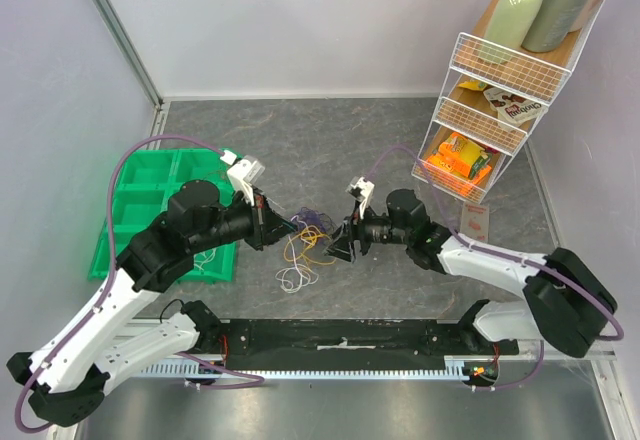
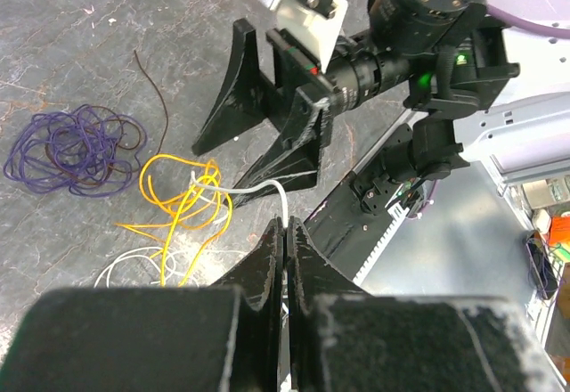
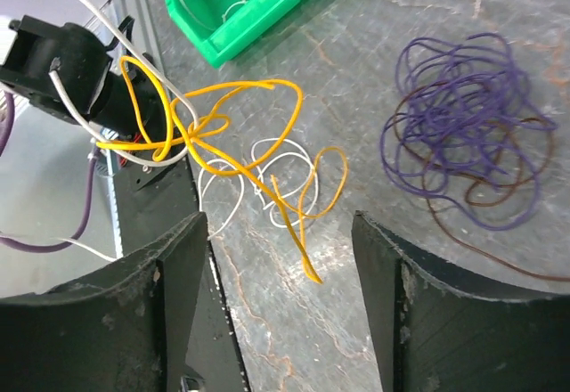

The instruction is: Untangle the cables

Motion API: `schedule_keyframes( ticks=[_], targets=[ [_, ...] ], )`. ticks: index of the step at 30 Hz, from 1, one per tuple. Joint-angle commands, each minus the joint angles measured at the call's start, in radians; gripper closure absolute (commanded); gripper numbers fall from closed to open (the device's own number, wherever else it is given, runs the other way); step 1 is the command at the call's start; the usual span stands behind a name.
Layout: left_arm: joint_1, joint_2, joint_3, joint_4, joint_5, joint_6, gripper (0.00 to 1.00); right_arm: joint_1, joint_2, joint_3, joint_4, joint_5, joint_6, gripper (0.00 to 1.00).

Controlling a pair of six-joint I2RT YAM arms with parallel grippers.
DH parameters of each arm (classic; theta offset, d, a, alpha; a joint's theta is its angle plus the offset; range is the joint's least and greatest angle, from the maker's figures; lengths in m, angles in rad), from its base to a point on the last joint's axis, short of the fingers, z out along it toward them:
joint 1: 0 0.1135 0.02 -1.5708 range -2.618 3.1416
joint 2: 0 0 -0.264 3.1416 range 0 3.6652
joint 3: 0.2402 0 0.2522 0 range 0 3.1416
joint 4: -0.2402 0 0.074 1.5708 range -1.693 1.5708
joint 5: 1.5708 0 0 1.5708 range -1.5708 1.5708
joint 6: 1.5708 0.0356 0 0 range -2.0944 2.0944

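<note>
The cables lie loose on the grey table between the arms, the yellow and white ones partly lifted. There is a purple bundle with a brown wire through it, yellow loops, and white loops. My left gripper is shut on a white cable that is lifted off the table and tangled with the yellow loops. My right gripper stands open well above the table. A yellow wire end lies between its fingers, untouched.
A green bin at the left holds several white wires. A white wire rack with bottles and snack packs stands at the back right. The black base rail runs along the near edge.
</note>
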Motion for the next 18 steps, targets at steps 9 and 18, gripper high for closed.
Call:
schedule_keyframes(
  ticks=[9, 18],
  targets=[
    [-0.002, -0.054, 0.038, -0.026, -0.105, 0.024, 0.98, -0.013, 0.026, 0.059, -0.192, 0.675, 0.212, 1.0],
    [-0.002, -0.156, 0.064, -0.117, -0.382, 0.004, 0.98, -0.243, -0.063, 0.039, -0.503, 0.929, 0.262, 1.0]
  ],
)
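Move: The right hand, open, has the dangling yellow cable in front of its fingers, its middle some 6 cm to the left and about 3 cm lower. On the table, about 14 cm below that hand, the purple cable lies roughly 12 cm ahead and 6 cm left, the white loops about 5 cm back and 12 cm left. From the left hand, still gripping the white cable, the yellow one is about 4 cm ahead, 5 cm right and 16 cm down. The right fingers shut on a strand of the yellow cable after easing about a centimetre left and 2 cm down, then pull it quickly away from the left hand, some 16 cm right and 12 cm forward while sinking, the wrist swinging nearly 60 degrees clockwise. The left hand keeps its pinch on the white cable and, late on, draws it about 5 cm left, rising slightly. ##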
